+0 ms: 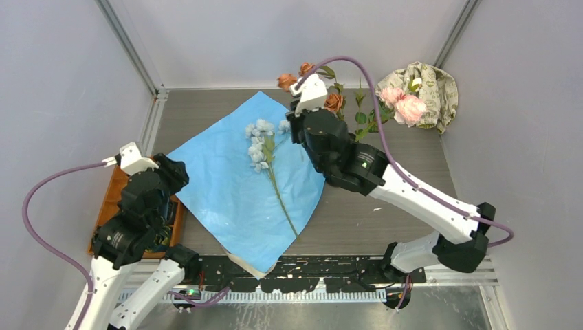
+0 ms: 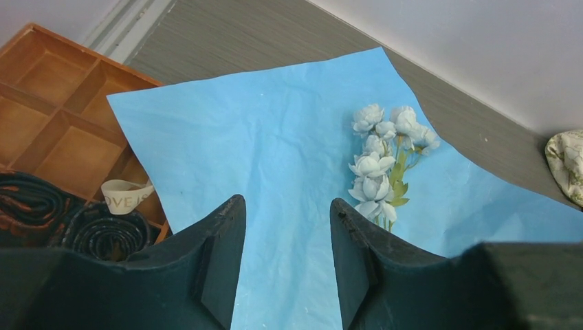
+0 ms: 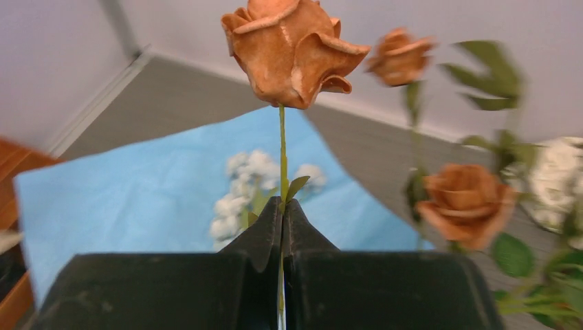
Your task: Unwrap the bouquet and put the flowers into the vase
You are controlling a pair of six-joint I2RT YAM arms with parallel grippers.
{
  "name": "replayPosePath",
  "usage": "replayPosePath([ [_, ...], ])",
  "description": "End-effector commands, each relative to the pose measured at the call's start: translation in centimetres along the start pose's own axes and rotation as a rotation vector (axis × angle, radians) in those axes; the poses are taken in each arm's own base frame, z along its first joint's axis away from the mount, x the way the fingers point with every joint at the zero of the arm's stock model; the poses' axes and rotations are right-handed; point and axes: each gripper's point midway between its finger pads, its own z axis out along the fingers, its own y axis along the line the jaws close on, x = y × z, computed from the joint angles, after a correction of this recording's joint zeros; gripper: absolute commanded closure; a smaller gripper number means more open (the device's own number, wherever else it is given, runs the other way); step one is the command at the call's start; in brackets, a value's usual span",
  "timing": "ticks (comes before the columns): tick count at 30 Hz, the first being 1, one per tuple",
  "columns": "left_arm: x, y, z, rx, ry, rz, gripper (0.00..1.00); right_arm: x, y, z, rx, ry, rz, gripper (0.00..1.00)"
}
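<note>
The bouquet's blue paper [image 1: 234, 179] lies spread flat on the table, light side up. One of the flowers, a pale blue stem [image 1: 265, 155] [image 2: 381, 161], rests on it. My right gripper [image 3: 282, 206] [image 1: 297, 88] is shut on the thin green stem of an orange-brown rose [image 3: 292, 48], held upright above the paper's far corner. More orange-brown heads [image 3: 464, 203] hang blurred beside it. Pink roses [image 1: 404, 104] sit at the back right. My left gripper [image 2: 287, 203] [image 1: 170, 173] stands open over the paper's left side with nothing between its fingers. The vase does not show in any view.
A wooden compartment tray [image 2: 65, 103] [image 1: 110, 199] sits at the left under my left arm, holding dark rolled items and a beige ribbon [image 2: 127, 196]. A beige patterned cloth [image 1: 433, 86] is bunched in the back right corner. Grey walls close in on three sides.
</note>
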Motion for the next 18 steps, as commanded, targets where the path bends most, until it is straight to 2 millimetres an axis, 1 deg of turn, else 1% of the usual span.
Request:
replayPosePath([
  [1,-0.1,-1.6,0.8,0.042,0.003,-0.033,0.51,-4.6,-7.4,-1.9,0.388,-0.227,-0.039,0.99],
  [3,0.2,-2.0,1.0,0.052,0.014,-0.04,0.51,-4.9,-9.1,-2.7,0.474,-0.27,-0.067,0.99],
  [5,0.4,-2.4,1.3,0.062,0.023,-0.052,0.51,-4.9,-10.6,-3.1,0.538,-0.308,-0.054,0.99],
  [9,1.0,-3.1,1.7,0.078,0.048,-0.06,0.52,-4.5,-13.2,-3.1,0.601,-0.347,-0.029,0.99],
  [12,1.2,-3.2,1.8,0.078,0.058,-0.059,0.53,-4.0,-14.9,-3.3,0.637,-0.363,-0.01,0.99],
  [14,1.2,-3.2,1.9,0.075,0.055,-0.061,0.53,-3.6,-15.9,-3.3,0.653,-0.37,0.0,0.99],
  [18,1.4,-3.1,1.9,0.073,0.055,-0.06,0.53,-2.9,-16.8,-3.2,0.664,-0.36,0.004,0.99],
])
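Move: From the right hand, which holds the single orange rose by its stem, the vase stands about 16 cm to the right and 4 cm farther out, its middle some 27 cm below. The vase's orange roses are about 12 cm right and 6 cm ahead; the pink flowers, 33 cm right and 5 ahead. From the empty left hand the pale blue flowers lie some 26 cm ahead, 19 right and 28 below. Swinging right, some 14 cm, and about 5 cm forward at nearly level height, the right hand takes the held orange rose from over the blue wrapper towards the space above the vase, turning about 35 degrees clockwise and tipping its fingers up, still pinching the stem. The left hand, fingers staying half open, eases 3–4 cm right, forward and down towards the pale blue flowers. ##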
